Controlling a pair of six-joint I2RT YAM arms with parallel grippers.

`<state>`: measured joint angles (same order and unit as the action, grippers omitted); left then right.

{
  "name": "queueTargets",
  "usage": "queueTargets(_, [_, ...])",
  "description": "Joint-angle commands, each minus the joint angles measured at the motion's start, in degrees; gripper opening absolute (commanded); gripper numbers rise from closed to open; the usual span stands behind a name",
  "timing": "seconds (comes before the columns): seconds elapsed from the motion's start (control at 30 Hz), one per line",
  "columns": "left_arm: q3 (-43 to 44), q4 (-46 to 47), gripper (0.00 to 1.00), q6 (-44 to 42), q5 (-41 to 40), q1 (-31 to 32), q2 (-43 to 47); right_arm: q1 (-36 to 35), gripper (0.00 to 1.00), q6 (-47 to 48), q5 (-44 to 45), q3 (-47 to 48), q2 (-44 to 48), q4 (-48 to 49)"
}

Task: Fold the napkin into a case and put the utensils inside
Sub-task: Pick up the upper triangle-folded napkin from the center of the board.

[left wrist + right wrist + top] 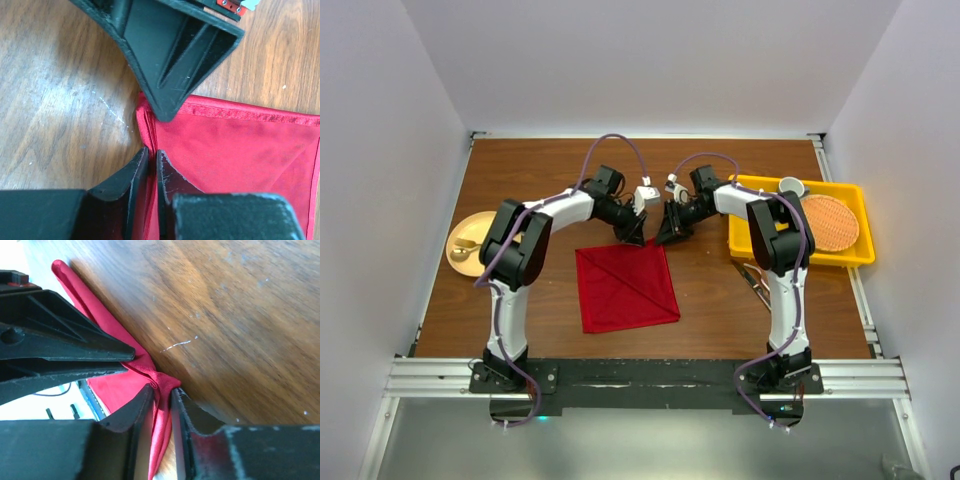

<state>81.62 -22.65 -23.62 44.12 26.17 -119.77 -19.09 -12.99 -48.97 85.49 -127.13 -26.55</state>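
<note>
The deep-red napkin (625,288) lies on the wooden table as a folded square with a diagonal crease. My left gripper (632,236) is shut on its layered far edge near the far corner, seen close in the left wrist view (152,152). My right gripper (669,234) is shut on the bunched far right corner of the napkin (164,387). The two grippers almost touch. The red cloth fills the lower right of the left wrist view (240,150). Slim silver utensils (754,277) lie right of the napkin, partly hidden by the right arm.
A yellow plastic tray (856,255) at the right holds a round orange woven mat (829,222) and a white cup (791,186). A tan plate (460,232) with a small object on it sits at the left edge. White walls enclose the table.
</note>
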Motion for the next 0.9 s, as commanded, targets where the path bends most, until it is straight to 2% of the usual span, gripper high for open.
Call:
queueTargets(0.0, [0.8,-0.1,0.26,-0.9,0.3,0.3,3.4,-0.2,0.15,1.0,2.6,0.8,-0.7,0.4])
queueTargets(0.07, [0.9,-1.9,0.34,-0.6,1.3,-2.1,4.6,-0.2,0.07,1.6,2.2,0.7,-0.3,0.5])
queueTargets(0.1, [0.9,-4.0,0.41,-0.7,2.7,-3.4,5.1,-0.2,0.0,1.8,1.6,0.7,-0.2,0.6])
queueTargets(0.2, [1.5,-10.8,0.51,-5.4,6.1,-9.8,6.6,-0.3,0.0,3.1,-0.3,0.4,0.7,1.2])
queueTargets(0.27, [2.0,-14.6,0.54,-8.8,6.0,-13.1,7.1,-0.5,0.0,4.2,-1.4,-0.1,2.1,2.3])
queueTargets(0.37, [2.8,-20.1,0.57,-13.9,6.5,-15.5,6.4,-1.2,0.0,8.0,-2.2,-1.3,4.3,3.1])
queueTargets(0.43, [3.7,-23.0,0.63,-16.0,7.6,-16.0,5.4,-2.0,0.0,10.3,-2.5,-2.1,5.5,3.1])
queueTargets(0.7, [6.3,-28.2,0.66,-19.2,13.1,-16.0,0.1,-3.5,0.0,19.0,-2.1,-5.2,11.0,4.6])
queueTargets(0.87, [6.4,-27.5,0.66,-19.4,12.1,-16.0,-0.9,-3.6,0.0,22.6,-2.9,-6.5,13.2,5.2])
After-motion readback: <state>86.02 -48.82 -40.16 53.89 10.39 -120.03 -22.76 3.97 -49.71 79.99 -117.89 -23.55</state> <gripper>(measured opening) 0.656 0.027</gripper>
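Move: The napkin's far right corner lies right between my right fingers, a little above the table. From my left hand that corner is some 4 cm to the right and level ahead. The part of the far edge I want next with that hand is about 11 cm to its left and 2 cm below; the far left corner is 14 cm left, 2 cm back. The knife lies roughly 22 cm right and 12 cm back from my right hand. I shut my right fingers on the far right corner, then lift it about 3.5 cm, drawing it back and slightly left while the wrist rolls some 25 degrees. My left hand opens wide, lets go of the far edge and sweeps some 12 cm left in a shallow arc that bulges forward, rises a little, then eases slightly right, back and down, open over the edge nearer the far left corner. ##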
